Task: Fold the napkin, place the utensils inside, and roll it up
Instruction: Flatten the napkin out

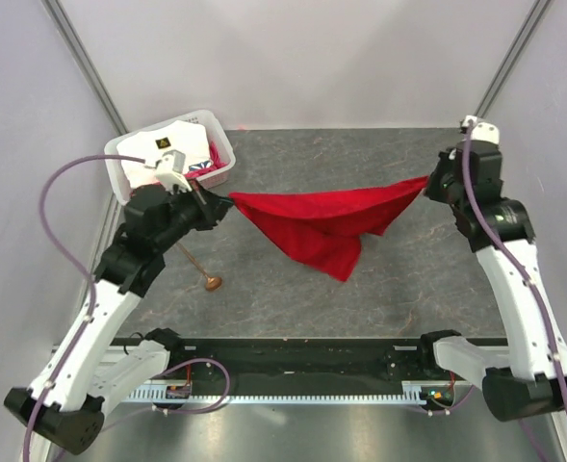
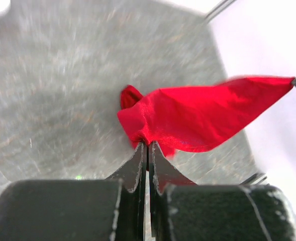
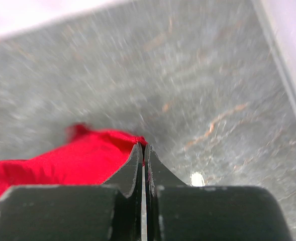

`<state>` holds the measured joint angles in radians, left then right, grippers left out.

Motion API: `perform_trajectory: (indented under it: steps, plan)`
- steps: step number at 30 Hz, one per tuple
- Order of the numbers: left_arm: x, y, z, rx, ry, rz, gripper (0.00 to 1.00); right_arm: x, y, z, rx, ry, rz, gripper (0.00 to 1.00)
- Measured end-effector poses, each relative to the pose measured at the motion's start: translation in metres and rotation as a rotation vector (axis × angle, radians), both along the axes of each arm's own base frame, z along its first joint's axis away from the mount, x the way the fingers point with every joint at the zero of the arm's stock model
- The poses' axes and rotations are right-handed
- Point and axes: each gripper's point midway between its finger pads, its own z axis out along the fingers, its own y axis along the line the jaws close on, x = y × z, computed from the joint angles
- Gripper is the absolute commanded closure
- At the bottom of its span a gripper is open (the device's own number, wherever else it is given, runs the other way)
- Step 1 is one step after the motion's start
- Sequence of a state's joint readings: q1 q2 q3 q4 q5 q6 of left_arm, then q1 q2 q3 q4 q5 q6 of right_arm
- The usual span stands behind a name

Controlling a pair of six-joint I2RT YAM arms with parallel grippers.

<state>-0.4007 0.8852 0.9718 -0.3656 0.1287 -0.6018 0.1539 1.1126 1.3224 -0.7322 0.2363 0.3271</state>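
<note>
The red napkin (image 1: 323,219) hangs stretched between both arms above the grey table, its middle sagging down toward the surface. My left gripper (image 1: 227,203) is shut on the napkin's left corner (image 2: 142,138). My right gripper (image 1: 427,183) is shut on the right corner (image 3: 140,142). In the left wrist view the napkin (image 2: 198,115) spans out to the far right, where the other gripper's tip shows. The brown wooden spoon (image 1: 200,269) lies on the table under my left arm, bowl toward the near side, handle partly hidden by the arm.
A white bin (image 1: 129,178) with white and pink patterned fabric stands at the back left, just behind my left wrist. A black rail (image 1: 293,356) runs along the table's near edge. Grey walls enclose the sides and back.
</note>
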Motion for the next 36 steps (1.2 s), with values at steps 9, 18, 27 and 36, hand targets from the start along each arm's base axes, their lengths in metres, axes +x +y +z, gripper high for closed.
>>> perform_trajectory:
  steps: [9, 18, 27, 36]
  plan:
    - [-0.046, 0.025, 0.116, -0.031, -0.227, 0.007, 0.98, -0.047, -0.008, 0.137, 0.014, -0.282, 0.015, 1.0]
    - [-0.01, 0.009, 0.116, 0.036, -0.193, -0.022, 0.98, -0.019, -0.009, 0.129, -0.027, -0.242, 0.005, 1.0]
    - [0.075, -0.018, 0.034, 0.146, 0.038, -0.021, 0.98, 0.056, -0.006, 0.065, -0.106, -0.058, -0.009, 1.0]
    - [0.067, -0.015, 0.097, 0.1, -0.138, -0.021, 0.98, 0.037, -0.012, 0.119, -0.104, -0.202, -0.027, 1.0]
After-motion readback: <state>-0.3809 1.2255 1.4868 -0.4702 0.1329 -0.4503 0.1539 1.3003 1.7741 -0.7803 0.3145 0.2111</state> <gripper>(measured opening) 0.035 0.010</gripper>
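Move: Both hands already pinch the napkin's upper corners some 30 cm above the table; its bunched middle hangs about 20 cm to the right of the left hand, 2 cm back and 12 cm below, and about 19 cm to the right hand's left, also 2 cm back and 12 cm below. The white basket lies roughly 23 cm ahead of the left hand, 18 cm to its left and 26 cm lower, and the wooden utensil 11 cm left, 1 cm back and 29 cm down. Together, and keeping their pinch on the two corners, both hands whip the napkin up about 14 cm while drawing some 5 cm back towards the bases, fingers tipping up 15 degrees or so. Then they swing it forward past where they began, dipping as they go and levelling the fingers again, and finish by lifting once more and starting to ease back, the hanging cloth stretched between them. ##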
